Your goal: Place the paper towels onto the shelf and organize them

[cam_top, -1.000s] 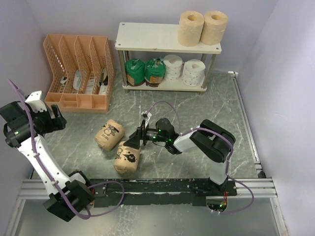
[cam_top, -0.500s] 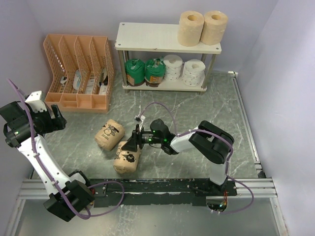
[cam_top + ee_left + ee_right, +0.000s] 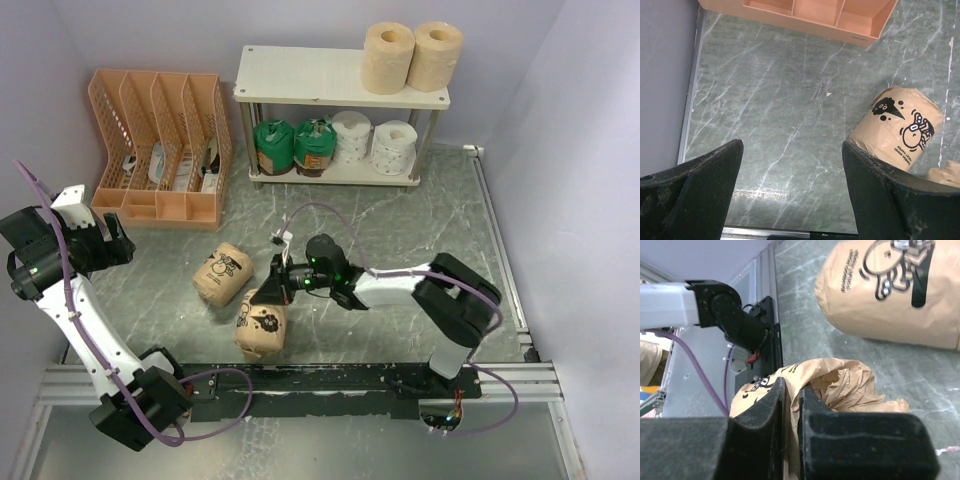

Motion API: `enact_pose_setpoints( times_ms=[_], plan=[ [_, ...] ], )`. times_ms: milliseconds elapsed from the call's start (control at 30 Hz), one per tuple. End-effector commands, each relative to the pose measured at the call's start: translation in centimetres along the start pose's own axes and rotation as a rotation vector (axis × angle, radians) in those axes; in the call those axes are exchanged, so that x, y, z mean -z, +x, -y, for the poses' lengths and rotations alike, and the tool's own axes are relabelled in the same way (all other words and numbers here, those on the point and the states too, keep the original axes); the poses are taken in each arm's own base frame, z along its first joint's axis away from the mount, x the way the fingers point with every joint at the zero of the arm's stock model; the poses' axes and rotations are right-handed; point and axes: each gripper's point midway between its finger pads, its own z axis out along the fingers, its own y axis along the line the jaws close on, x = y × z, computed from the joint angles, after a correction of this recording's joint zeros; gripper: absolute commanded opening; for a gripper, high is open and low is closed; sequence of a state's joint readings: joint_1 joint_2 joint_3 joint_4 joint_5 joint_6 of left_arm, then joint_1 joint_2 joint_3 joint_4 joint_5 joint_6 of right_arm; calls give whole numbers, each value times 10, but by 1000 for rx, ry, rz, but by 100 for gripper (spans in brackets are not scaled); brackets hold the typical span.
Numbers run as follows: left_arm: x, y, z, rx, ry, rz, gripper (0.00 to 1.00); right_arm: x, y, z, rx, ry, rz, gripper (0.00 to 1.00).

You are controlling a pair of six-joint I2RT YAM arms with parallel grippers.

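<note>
Two tan-wrapped paper towels with black prints lie on the table. My right gripper [image 3: 273, 291] [image 3: 792, 397] is shut on the crumpled wrapper end of the nearer roll [image 3: 260, 325] [image 3: 850, 385]. The other roll [image 3: 222, 272] [image 3: 895, 295] [image 3: 897, 127] lies just beyond it. At the far left, my left gripper [image 3: 112, 245] [image 3: 792, 170] hangs open over bare table. The shelf [image 3: 300, 75] stands at the back. It carries two plain tan rolls [image 3: 388, 57] on its top board. Below them sit two green-topped rolls [image 3: 274, 146] and two white dotted rolls [image 3: 394, 146].
An orange slotted file organizer [image 3: 160, 150] [image 3: 805, 15] stands at the back left beside the shelf. Walls close in the left, back and right sides. A metal rail [image 3: 350, 380] with the arm bases runs along the near edge.
My right gripper has reached a little further left and closed from open onto the nearer roll's wrapper. The left arm has not moved.
</note>
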State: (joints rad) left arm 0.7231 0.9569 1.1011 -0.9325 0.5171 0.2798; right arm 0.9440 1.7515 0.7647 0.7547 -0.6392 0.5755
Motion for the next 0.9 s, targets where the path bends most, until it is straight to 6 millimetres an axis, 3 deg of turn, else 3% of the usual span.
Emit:
enact_pose_setpoints(
  times_ms=[0, 133, 300, 433, 600, 733, 867],
  plan=[
    [5, -6, -2, -11, -20, 32, 91, 15, -69, -34, 230, 47, 53, 0],
    [7, -7, -1, -16, -20, 38, 91, 51, -160, -54, 504, 275, 91, 0],
    [9, -7, 0, -20, -19, 45, 91, 128, -276, -83, 839, 646, 196, 0],
    [8, -7, 0, -19, -19, 43, 91, 180, -350, -101, 1005, 913, 298, 0],
    [8, -7, 0, -18, -20, 42, 91, 214, -422, -73, 1153, 1269, 282, 0],
    [11, -8, 0, -24, -30, 53, 91, 238, -477, -40, 1197, 1401, 317, 0],
    [13, -9, -1, -23, -44, 67, 92, 255, -511, 0, 1299, 1530, 314, 0]
  ],
)
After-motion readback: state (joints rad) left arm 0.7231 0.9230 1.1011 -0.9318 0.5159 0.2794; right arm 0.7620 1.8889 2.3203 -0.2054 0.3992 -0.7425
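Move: The right hand already pinches the wrap of a bagged roll; the free spot on the shelf's top board, just left of the standing tan rolls, lies about 36 cm ahead, 15 cm right and 30 cm up. The near tan roll is 10 cm right of that spot, the far tan roll about 20. The other bagged roll lies 6 cm ahead, 11 cm left and 7 cm below the hand. From the left hand the spot is some 29 cm ahead, 42 right, 19 up. Keeping its fingers shut on the wrap, the right hand hoists the bagged roll almost straight up at first, about 44 cm in all, then swings it forward (nearly 30 cm) and somewhat right, to the shelf's top board beside the near tan roll. On the way the wrist swings clockwise so that the fingers, pointing left at first, end up pointing forward and a little up, and the hand begins to sink slightly at the very last while still pushing forward. ##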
